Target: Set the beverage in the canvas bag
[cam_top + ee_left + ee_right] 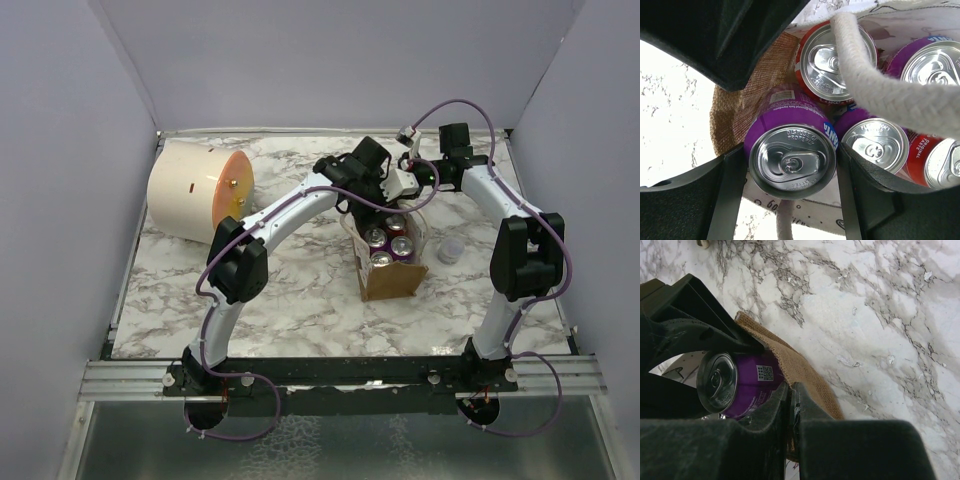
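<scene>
The beverage, a purple can [792, 155] with a silver top, sits between the fingers of my left gripper [790, 167], which is shut on its sides. It hangs at the mouth of the brown canvas bag [388, 275], against the burlap wall [755, 85], beside several other cans [837, 60]. A white rope handle [880, 75] crosses over them. My right gripper [792, 390] is shut on the bag's burlap rim [805, 367], with the purple can [740, 382] just beside it. In the top view both grippers meet over the bag's far end [395, 195].
A big cream cylinder with an orange face [198, 190] lies at the back left of the marble table [300, 300]. A small pale lid-like object [450, 250] sits right of the bag. Grey walls close in the table on three sides.
</scene>
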Controlling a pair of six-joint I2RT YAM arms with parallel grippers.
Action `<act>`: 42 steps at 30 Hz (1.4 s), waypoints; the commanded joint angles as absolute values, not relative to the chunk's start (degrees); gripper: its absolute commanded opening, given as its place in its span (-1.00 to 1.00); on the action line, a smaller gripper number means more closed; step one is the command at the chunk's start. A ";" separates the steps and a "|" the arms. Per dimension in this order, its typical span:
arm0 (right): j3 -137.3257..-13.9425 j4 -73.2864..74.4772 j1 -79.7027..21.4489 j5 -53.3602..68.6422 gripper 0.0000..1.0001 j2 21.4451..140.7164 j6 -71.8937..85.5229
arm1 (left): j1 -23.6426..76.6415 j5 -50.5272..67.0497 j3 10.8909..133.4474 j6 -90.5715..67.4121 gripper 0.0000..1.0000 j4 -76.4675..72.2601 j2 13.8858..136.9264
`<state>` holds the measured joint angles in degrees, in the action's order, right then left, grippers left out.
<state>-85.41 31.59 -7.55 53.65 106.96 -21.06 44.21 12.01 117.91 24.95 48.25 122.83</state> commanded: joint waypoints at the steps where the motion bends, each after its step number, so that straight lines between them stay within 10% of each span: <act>1: -84.80 29.98 -7.91 54.40 -0.89 106.59 -20.22 | 43.90 11.29 116.37 25.02 -0.08 47.77 122.37; 23: -84.38 29.54 -7.90 54.87 -0.89 106.70 -19.75 | 43.20 12.16 116.93 23.06 0.68 48.07 120.96; 42: -84.63 29.27 -7.91 54.27 -0.90 106.65 -19.27 | 43.19 16.78 116.99 23.71 0.74 45.85 113.49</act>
<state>-85.10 30.79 -7.51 53.65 106.96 -19.94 43.55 13.96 117.27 23.49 47.97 118.87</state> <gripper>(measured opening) 0.056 0.870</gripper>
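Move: The left hand holds a purple can by its upper part over a free spot in the canvas bag's far left corner, about 9 cm below and 1 cm to its right. A red can stands some 3 cm back and 7 cm right of that hand, another purple can about 7 cm back and 1 cm right, both roughly 9 cm down. From the right hand, pinching the bag's far rim, the free spot lies about 5 cm back, 4 cm left and 8 cm below. Left fingers open off the purple can, then rise about 3 cm; the right keeps pinching the bag's rim. ##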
